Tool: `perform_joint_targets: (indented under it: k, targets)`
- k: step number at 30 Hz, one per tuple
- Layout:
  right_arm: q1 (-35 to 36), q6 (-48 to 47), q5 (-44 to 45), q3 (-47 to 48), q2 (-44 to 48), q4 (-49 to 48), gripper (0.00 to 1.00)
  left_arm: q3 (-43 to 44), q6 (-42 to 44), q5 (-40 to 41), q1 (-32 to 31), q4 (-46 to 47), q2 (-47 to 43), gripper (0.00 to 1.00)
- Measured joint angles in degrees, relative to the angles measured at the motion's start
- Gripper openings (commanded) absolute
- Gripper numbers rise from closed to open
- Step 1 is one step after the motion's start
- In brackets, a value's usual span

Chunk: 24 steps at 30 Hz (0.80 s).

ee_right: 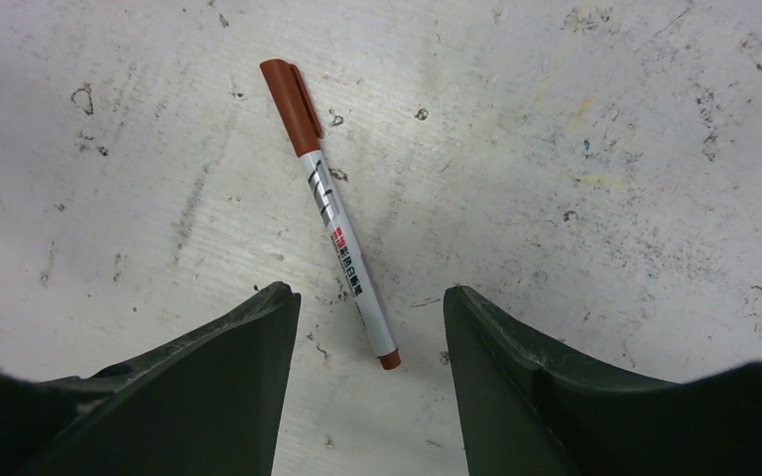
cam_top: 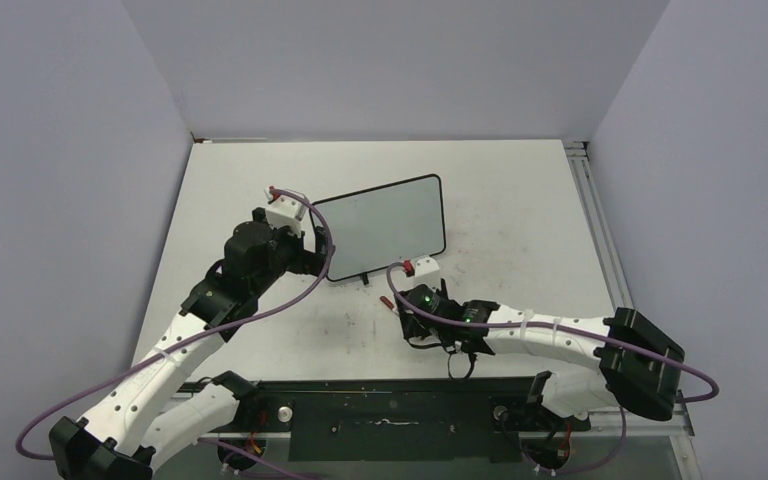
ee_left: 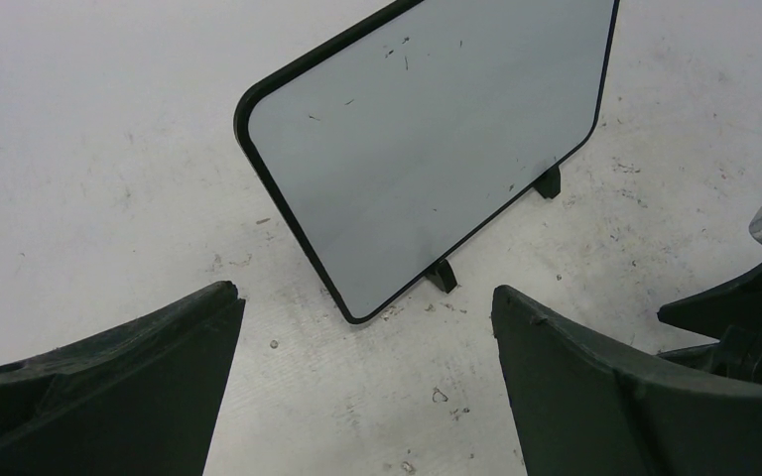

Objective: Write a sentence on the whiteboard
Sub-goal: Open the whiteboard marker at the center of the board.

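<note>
The whiteboard (cam_top: 385,228) stands tilted on two small black feet at the table's middle; its black-framed grey face (ee_left: 427,149) carries only a few dark specks, and the sentence is not in view. My left gripper (cam_top: 310,250) (ee_left: 364,291) is open beside the board's near left corner, touching nothing. A red-capped white marker (ee_right: 332,213) (cam_top: 385,299) lies flat on the table in front of the board. My right gripper (cam_top: 401,302) (ee_right: 368,290) hangs over it, open, its fingers either side of the marker's rear end with gaps on both sides.
The white tabletop (cam_top: 520,200) is smudged and speckled. A black rail (cam_top: 390,410) runs along the near edge between the arm bases. A metal strip (cam_top: 592,210) borders the right side. Part of the right arm (ee_left: 754,317) shows in the left wrist view.
</note>
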<state>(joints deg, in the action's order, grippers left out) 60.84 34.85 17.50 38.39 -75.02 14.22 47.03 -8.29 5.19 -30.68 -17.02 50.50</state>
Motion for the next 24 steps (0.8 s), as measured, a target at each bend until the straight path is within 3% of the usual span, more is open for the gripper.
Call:
perform_joint_targets:
  k: [8, 15, 24]
  targets:
    - [1.7, 1.0, 0.2, 0.0, -4.4, -0.6, 0.46, 0.0, 0.1, 0.0, 0.0, 0.0, 0.7, 0.96]
    - [2.3, 2.0, 0.6, -0.4, -6.4, -0.9, 0.28, 0.0, 0.3, 0.0, 0.0, 0.0, 1.0, 0.96]
    - [2.3, 2.4, 1.2, -0.5, -8.6, -1.3, 0.29, 0.0, 0.6, -0.1, 0.0, -0.4, 1.7, 0.96]
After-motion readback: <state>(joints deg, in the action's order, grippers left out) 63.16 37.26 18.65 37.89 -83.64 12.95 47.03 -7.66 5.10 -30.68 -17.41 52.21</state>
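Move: The right hand's half-open fingers hang just above the tail end of the marker, whose middle lies about 2 cm ahead of that hand, 3 cm to its left and 5 cm below. The whiteboard lies flat beyond the marker, its centre roughly 23 cm ahead and 8 cm left of the right hand, at about the marker's level. From the idle left hand, the marker is about 11 cm back, 21 cm to the right and 22 cm below. The right hand sinks about 4 cm towards the tail end of the marker's white barrel, quickly at first and then more slowly, easing back a little over a centimetre and tilting by some 5 to 10 degrees. On the way the fingers narrow to roughly half their starting gap, ending close on either side of the barrel just short of its tail, with the gap still wider than the marker; whether a finger touches it can't be made out. ##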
